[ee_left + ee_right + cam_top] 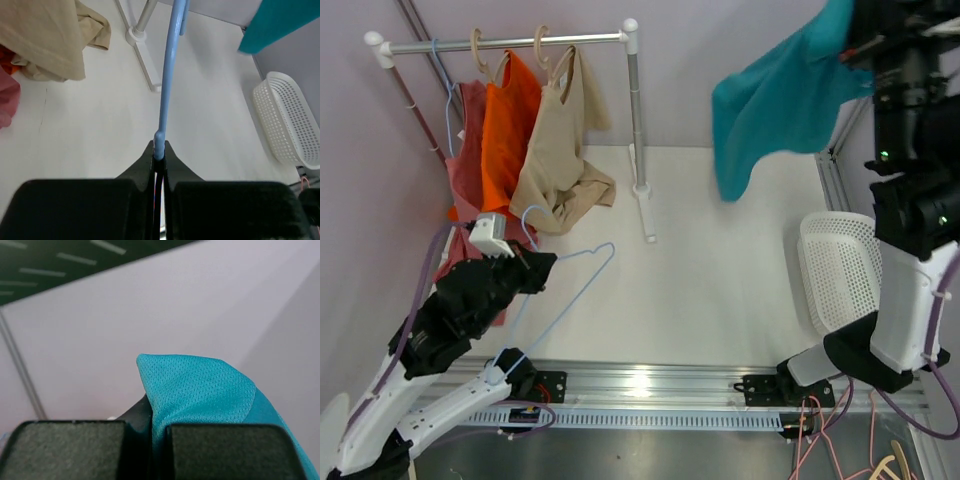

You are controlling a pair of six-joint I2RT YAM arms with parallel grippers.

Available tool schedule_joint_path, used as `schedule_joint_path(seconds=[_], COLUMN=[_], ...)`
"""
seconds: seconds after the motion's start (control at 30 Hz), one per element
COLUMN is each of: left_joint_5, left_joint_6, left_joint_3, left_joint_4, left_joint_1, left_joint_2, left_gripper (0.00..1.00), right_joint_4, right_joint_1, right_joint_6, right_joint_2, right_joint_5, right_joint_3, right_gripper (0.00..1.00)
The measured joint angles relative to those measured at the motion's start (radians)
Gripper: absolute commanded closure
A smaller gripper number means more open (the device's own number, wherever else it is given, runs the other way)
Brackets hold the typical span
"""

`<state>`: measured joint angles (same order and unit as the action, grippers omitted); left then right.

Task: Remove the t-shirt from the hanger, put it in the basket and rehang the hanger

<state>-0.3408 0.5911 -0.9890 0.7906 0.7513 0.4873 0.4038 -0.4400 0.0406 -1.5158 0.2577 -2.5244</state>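
Observation:
The teal t-shirt (780, 100) hangs free in the air at the upper right, pinched at its top by my right gripper (852, 40), which is raised high; its mesh fabric (200, 390) fills the shut jaws in the right wrist view. The light blue wire hanger (570, 275) is bare and lies low over the table at the left. My left gripper (525, 265) is shut on the hanger's wire (165, 100), which runs straight away from the fingertips (149, 152).
A clothes rail (510, 42) at the back left carries pink, orange (505, 130) and beige (555, 150) garments on hangers. Its upright post and foot (640, 185) stand mid-table. A white mesh basket (840, 270) sits at the right, also in the left wrist view (287, 120).

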Motion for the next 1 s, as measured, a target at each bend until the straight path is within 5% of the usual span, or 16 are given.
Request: schedule_joint_path(seconds=[0.1, 0.4, 0.53, 0.7, 1.0], left_joint_5=[-0.049, -0.014, -0.016, -0.006, 0.017], left_joint_6=[-0.019, -0.105, -0.152, -0.209, -0.252], left_joint_3=[-0.031, -0.298, -0.439, -0.582, -0.693], left_joint_4=[-0.043, -0.235, -0.270, -0.296, -0.313], left_joint_1=[-0.003, -0.144, -0.185, -0.212, -0.285], left_joint_2=[0.104, 0.456, 0.585, 0.698, 0.801], left_gripper=[0.99, 0.99, 0.99, 0.99, 0.99], right_joint_4=[-0.056, -0.118, -0.066, 0.072, 0.167], right_joint_1=[0.001, 0.018, 0.121, 0.512, 0.938], right_joint_6=[-0.062, -0.178, -0.150, 0.029, 0.357], right_joint_2=[0.076, 0.349, 0.431, 0.415, 0.227], right_joint_5=[0.093, 0.465, 0.555, 0.375, -0.036], right_joint_3=[0.024, 0.430, 0.661, 0.826, 0.920], right_gripper=[1.00, 1.00, 1.00, 1.00, 1.00])
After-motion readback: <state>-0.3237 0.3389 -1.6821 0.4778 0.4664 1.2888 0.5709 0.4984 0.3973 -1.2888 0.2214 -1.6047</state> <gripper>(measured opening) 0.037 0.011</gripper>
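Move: The left hand holds the blue hanger; the rack rail's free stretch is about 33 cm ahead, 8 cm right and 29 cm above, with the beige shirt 30 cm ahead, the orange shirt 8 cm left of that, both 5 cm up, and the right post 18 cm right, 33 cm ahead at hand height. From the right hand, clutching the teal t-shirt high up, the white basket lies some 31 cm right, 1 cm ahead, 66 cm below. The right hand keeps its grip on the t-shirt and swings about 30 cm right and as far down towards the basket, first drawing back a little and rising slightly before coming forward again, while it turns clockwise and its fingers tip from pointing up to pointing somewhat down. Meanwhile the left hand, still pinching the blue hanger, carries it some 20 cm forward and 15 cm up towards the free stretch of rail beside the beige shirt, slowing near the end as the fingers tip up a little and turn slightly counter-clockwise. ##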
